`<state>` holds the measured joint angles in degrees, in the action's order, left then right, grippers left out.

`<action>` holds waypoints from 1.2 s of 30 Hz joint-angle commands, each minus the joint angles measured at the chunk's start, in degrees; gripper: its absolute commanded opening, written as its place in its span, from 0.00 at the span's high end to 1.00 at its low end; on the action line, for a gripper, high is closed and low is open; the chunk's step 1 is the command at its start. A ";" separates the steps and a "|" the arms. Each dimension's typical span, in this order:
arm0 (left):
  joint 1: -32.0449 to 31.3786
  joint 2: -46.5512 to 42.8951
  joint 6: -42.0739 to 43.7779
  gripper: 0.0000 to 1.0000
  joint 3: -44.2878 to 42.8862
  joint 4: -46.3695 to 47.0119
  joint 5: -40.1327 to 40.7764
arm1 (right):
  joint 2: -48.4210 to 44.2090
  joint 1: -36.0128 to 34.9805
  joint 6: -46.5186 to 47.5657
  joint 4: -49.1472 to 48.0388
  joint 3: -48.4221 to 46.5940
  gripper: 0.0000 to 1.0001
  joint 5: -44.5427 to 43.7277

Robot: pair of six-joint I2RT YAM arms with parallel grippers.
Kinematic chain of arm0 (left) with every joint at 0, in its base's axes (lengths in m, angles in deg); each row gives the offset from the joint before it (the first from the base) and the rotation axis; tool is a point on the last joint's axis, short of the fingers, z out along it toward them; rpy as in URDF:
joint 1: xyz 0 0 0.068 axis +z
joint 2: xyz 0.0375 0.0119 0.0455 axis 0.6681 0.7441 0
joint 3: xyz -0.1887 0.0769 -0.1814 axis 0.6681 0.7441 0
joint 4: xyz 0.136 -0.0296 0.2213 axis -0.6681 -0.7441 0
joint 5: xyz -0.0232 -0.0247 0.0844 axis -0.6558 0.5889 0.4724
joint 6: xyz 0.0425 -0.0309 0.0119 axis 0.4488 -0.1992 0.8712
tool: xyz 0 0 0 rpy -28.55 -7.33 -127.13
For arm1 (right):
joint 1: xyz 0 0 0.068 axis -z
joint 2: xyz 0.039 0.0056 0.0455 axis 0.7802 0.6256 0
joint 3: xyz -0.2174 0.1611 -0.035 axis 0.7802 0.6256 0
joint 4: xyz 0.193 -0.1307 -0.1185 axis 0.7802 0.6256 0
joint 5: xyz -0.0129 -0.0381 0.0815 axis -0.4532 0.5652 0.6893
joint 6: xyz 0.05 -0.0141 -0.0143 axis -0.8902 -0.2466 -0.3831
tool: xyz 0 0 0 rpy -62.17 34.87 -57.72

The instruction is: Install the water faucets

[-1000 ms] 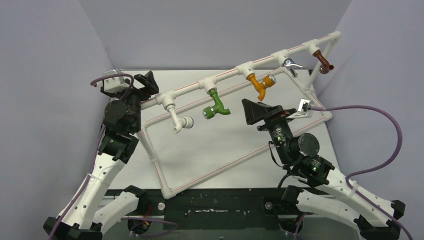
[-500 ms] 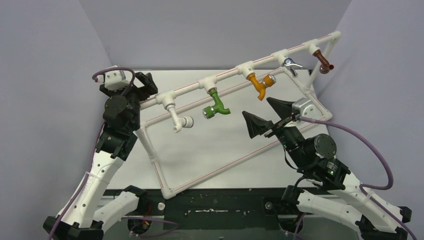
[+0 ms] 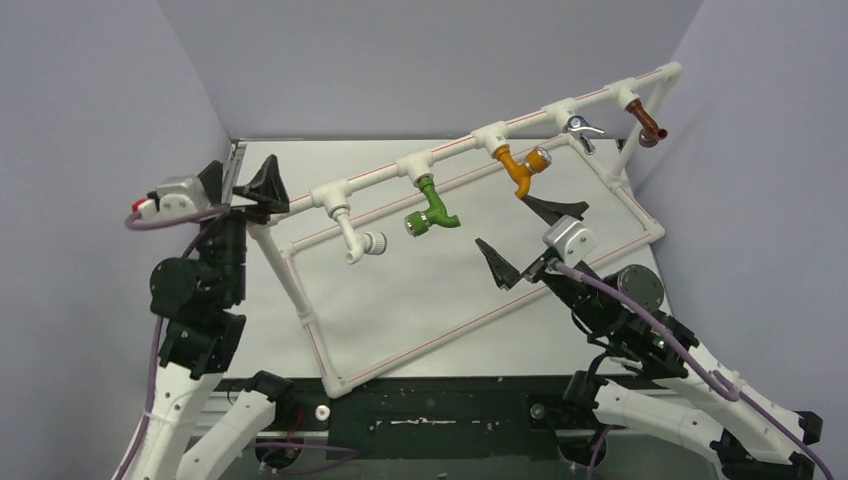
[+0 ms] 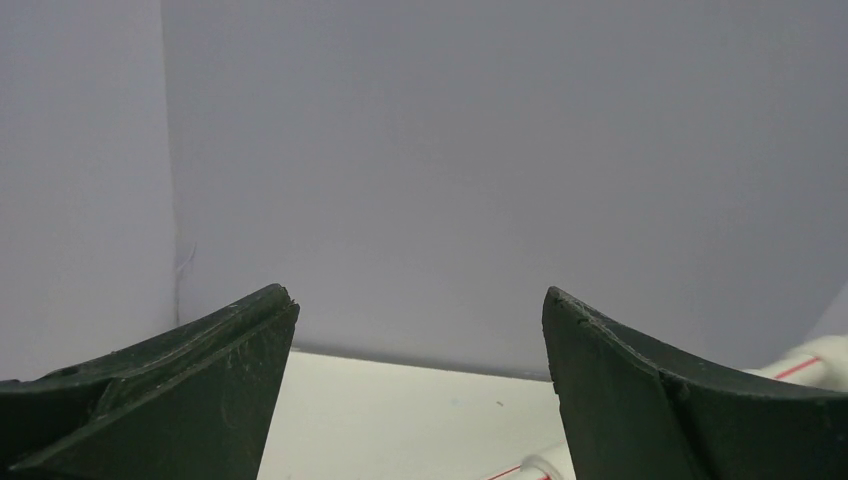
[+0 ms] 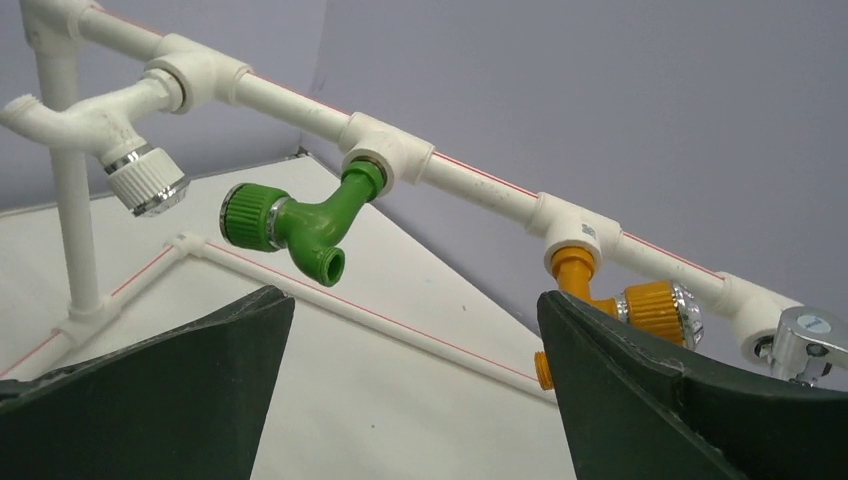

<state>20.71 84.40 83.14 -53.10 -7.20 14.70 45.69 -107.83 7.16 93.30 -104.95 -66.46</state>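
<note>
Several water faucets hang from the raised white pipe with red stripes (image 3: 455, 146): white (image 3: 358, 243), green (image 3: 435, 215), orange (image 3: 520, 172), silver (image 3: 583, 128) and brown (image 3: 650, 128). My left gripper (image 3: 243, 180) stands open at the pipe's left end, holding nothing; its wrist view shows empty space between the gripper's tips (image 4: 418, 295) and a bit of pipe (image 4: 800, 365). My right gripper (image 3: 525, 240) is open below the orange faucet, apart from it. In the right wrist view, the gripper (image 5: 415, 293) faces the green faucet (image 5: 300, 220), the orange one (image 5: 620, 300) and the white one (image 5: 110, 135).
The pipe frame's lower rectangle (image 3: 330, 375) lies on the white table (image 3: 420, 290), running from the near left to the far right. Grey walls close in on the left, back and right. A purple cable (image 3: 640, 310) loops along the right arm.
The left arm has swung left and up at the frame's left end. The right arm has turned its wrist. Both grippers stay open.
</note>
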 commanded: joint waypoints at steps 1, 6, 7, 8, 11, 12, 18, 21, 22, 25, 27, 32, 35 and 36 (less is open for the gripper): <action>-0.06 -8.53 2.62 0.08 4.24 8.08 -12.44 | 0.95 0.33 10.24 0.86 -1.31 0.00 4.27; -0.06 -16.23 1.79 0.08 10.90 13.52 -22.36 | 2.19 0.32 18.96 2.15 -0.52 0.00 7.57; -0.06 -17.03 1.62 0.08 11.76 14.38 -23.24 | 2.32 0.33 20.98 2.57 -0.35 0.00 7.90; 0.01 -17.61 1.52 0.08 12.65 15.24 -24.69 | 2.38 0.23 23.43 2.92 -0.19 0.00 7.94; -0.04 -18.16 0.52 0.08 14.70 16.92 -26.55 | 2.45 0.22 29.25 3.14 0.33 0.00 9.37; -0.04 -18.12 -0.08 0.08 15.49 17.60 -26.77 | 2.68 0.22 31.55 3.10 0.52 0.00 9.40; 0.04 -16.77 -2.82 0.08 17.64 20.18 -27.77 | 4.60 -1.04 44.43 0.87 0.53 0.01 6.58; 0.03 -16.97 -3.05 0.08 17.88 20.34 -27.25 | 5.54 -3.17 50.94 -0.58 0.79 0.01 5.08; 0.03 -17.00 -3.16 0.08 17.99 20.33 -27.05 | 6.41 -4.30 53.26 -0.34 0.55 0.01 3.99; 0.03 -17.07 -3.34 0.08 18.04 20.31 -26.79 | 8.66 -8.40 59.95 0.41 -0.13 0.02 -0.54; 0.03 -17.22 -3.49 0.08 18.01 20.32 -26.53 | 9.77 -10.56 64.18 -0.61 0.23 0.03 -3.35; -0.05 -17.52 -3.41 0.08 18.15 20.14 -25.70 | 12.66 -14.33 76.37 -6.27 2.64 0.04 -9.21; -0.25 -17.77 -3.12 0.08 18.09 19.96 -25.13 | 14.57 -14.87 82.08 -10.31 3.82 0.04 -11.00; -0.38 -17.78 -3.03 0.07 18.12 19.82 -24.95 | 15.20 -14.90 83.39 -11.45 4.06 0.04 -11.32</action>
<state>20.64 67.40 80.34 -34.72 9.94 -11.44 59.24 -121.99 79.52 90.94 -101.84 -71.62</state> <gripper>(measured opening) 0.923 0.960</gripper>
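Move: The green faucet lies about 10 cm to the right hand's left, some 3 cm farther out and roughly 3 cm lower. The orange faucet is about 9 cm ahead of that hand and 2 cm to its right; the white faucet is some 21 cm to its left and 2 cm nearer the base, both slightly lower too. From the left hand the green faucet is around 27 cm to the right, 2 cm back and 8 cm down. No contact can be made out: the right hand, still wide open, heads for the green faucet, about 8 cm left and some 5 cm down, mostly in the second half. Its wrist rolls steadily about 75 degrees, left side dropping, until the fingers stand one above the other. The open left hand quickly draws back some 8 cm and to its right, fingers tipping up and turning clockwise, then stays. ##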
